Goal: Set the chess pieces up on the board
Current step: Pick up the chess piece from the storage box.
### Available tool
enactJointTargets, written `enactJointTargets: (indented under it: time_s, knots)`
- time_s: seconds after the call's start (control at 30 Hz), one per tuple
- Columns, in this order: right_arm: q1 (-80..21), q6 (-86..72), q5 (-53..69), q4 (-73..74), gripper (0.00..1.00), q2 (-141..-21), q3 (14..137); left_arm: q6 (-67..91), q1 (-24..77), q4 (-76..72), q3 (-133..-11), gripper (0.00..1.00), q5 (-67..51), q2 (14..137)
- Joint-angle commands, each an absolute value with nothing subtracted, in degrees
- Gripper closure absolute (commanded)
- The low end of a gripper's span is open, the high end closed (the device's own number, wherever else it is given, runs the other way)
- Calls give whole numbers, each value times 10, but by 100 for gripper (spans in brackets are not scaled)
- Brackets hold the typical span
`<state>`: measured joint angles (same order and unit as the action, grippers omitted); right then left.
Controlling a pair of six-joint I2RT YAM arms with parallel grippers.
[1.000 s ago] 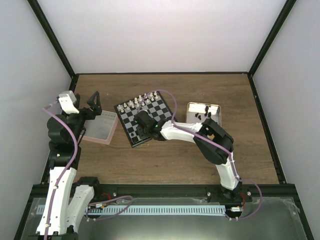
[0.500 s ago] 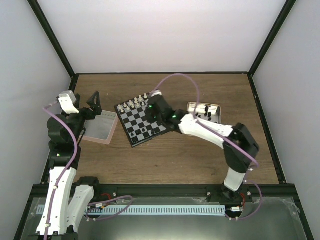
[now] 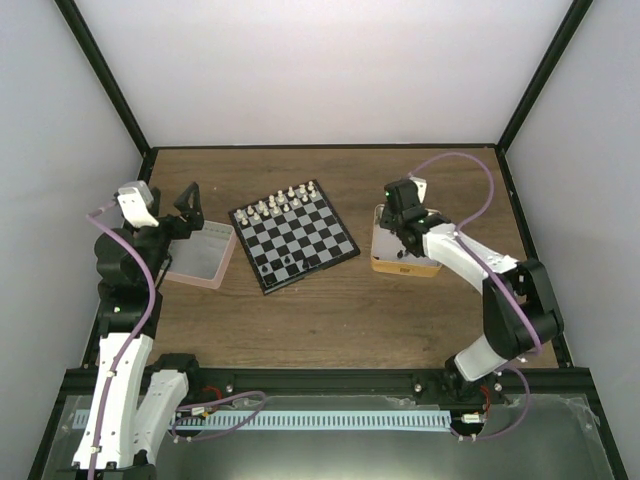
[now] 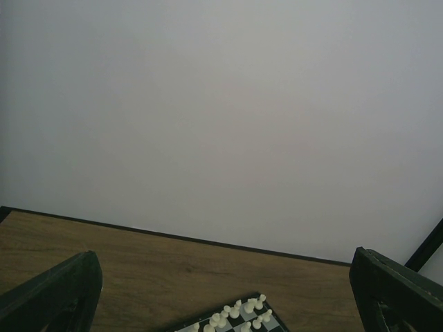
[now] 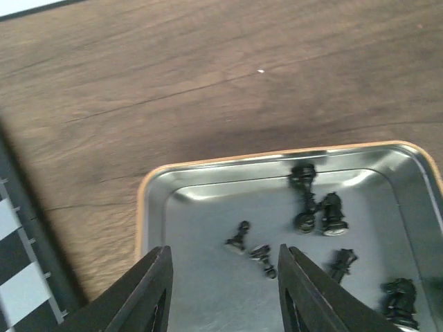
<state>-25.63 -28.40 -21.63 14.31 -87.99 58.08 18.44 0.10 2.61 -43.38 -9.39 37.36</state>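
The board (image 3: 300, 238) lies left of centre on the table. White chess pieces (image 3: 285, 203) line its far edge, and they show small in the left wrist view (image 4: 239, 318). A few black pieces (image 3: 277, 265) stand near its front edge. More black chess pieces (image 5: 318, 207) lie tipped over in a metal tin (image 5: 149, 207). My right gripper (image 5: 225, 273) hovers open over the tin's left half, with two small black pieces (image 5: 250, 245) just ahead of its fingers (image 5: 158, 290) and nothing held. My left gripper (image 4: 223, 257) is raised and wide open, holding nothing.
A pink tray (image 3: 200, 258) sits left of the board, under my left gripper (image 3: 186, 204). The metal tin (image 3: 405, 268) stands right of the board, below my right gripper (image 3: 402, 232). A strip of the board's edge (image 5: 17, 256) shows left of the tin. Walls close the table in.
My right arm swung from the board's front rightward to above the tin, and its jaws widened. Black pieces stand where it left the board. The left arm has not moved.
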Motion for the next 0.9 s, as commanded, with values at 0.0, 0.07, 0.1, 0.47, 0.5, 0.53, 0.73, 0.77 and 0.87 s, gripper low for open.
enactJointTargets:
  time_s: [0.0,0.07,0.1,0.47,0.5,0.53,0.73,0.77,0.87]
  knots:
    - [-209,-309,-202,159,58,-906,580,185,3,13,-429,0,-101,377]
    - [-195,-303,-185,148,59,-925,575,185,3,14,-429,0,-102,377]
    - [-188,-301,-179,146,60,-936,575,184,3,13,-430,0,-102,377]
    - [-141,-302,-177,124,68,-1004,583,184,3,14,-430,0,-100,377]
    - [-139,-300,-175,120,69,-1004,585,183,3,14,-430,0,-100,376]
    - [-138,-298,-171,114,70,-1005,585,183,3,15,-430,0,-100,376]
    - [-131,-292,-170,107,79,-1034,608,181,3,16,-431,0,-96,375]
    - [-131,-292,-174,108,79,-1038,612,181,3,16,-431,0,-96,375]
    - [-129,-290,-180,103,80,-1047,615,180,3,16,-431,0,-95,375]
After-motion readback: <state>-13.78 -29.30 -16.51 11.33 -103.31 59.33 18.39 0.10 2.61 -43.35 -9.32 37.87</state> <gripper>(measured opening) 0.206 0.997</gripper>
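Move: The right hand hangs open above the storage box; the round-headed black chess piece it goes for is about 7 cm to its right, 4 cm ahead and 12 cm below. A long lying piece is some 3 cm beyond that piece, the knight about 2 cm to its right and 1 cm farther out, and a small pawn roughly 4 cm to its left and 1 cm nearer. From the left hand the round-headed piece is about 54 cm right, 15 cm ahead and 35 cm below. The right hand swoops down nearly 10 cm and about 7 cm to its right, into the storage box towards the round-headed black piece beside the knight, tipping its fingers some 10 to 15 degrees further down and turning slightly clockwise. At the bottom it stops sinking and eases a couple of centimetres forward while the fingers, narrowing all along, come to about half their starting gap with the tips close about the round-headed piece; no grip on it can be made out yet. ##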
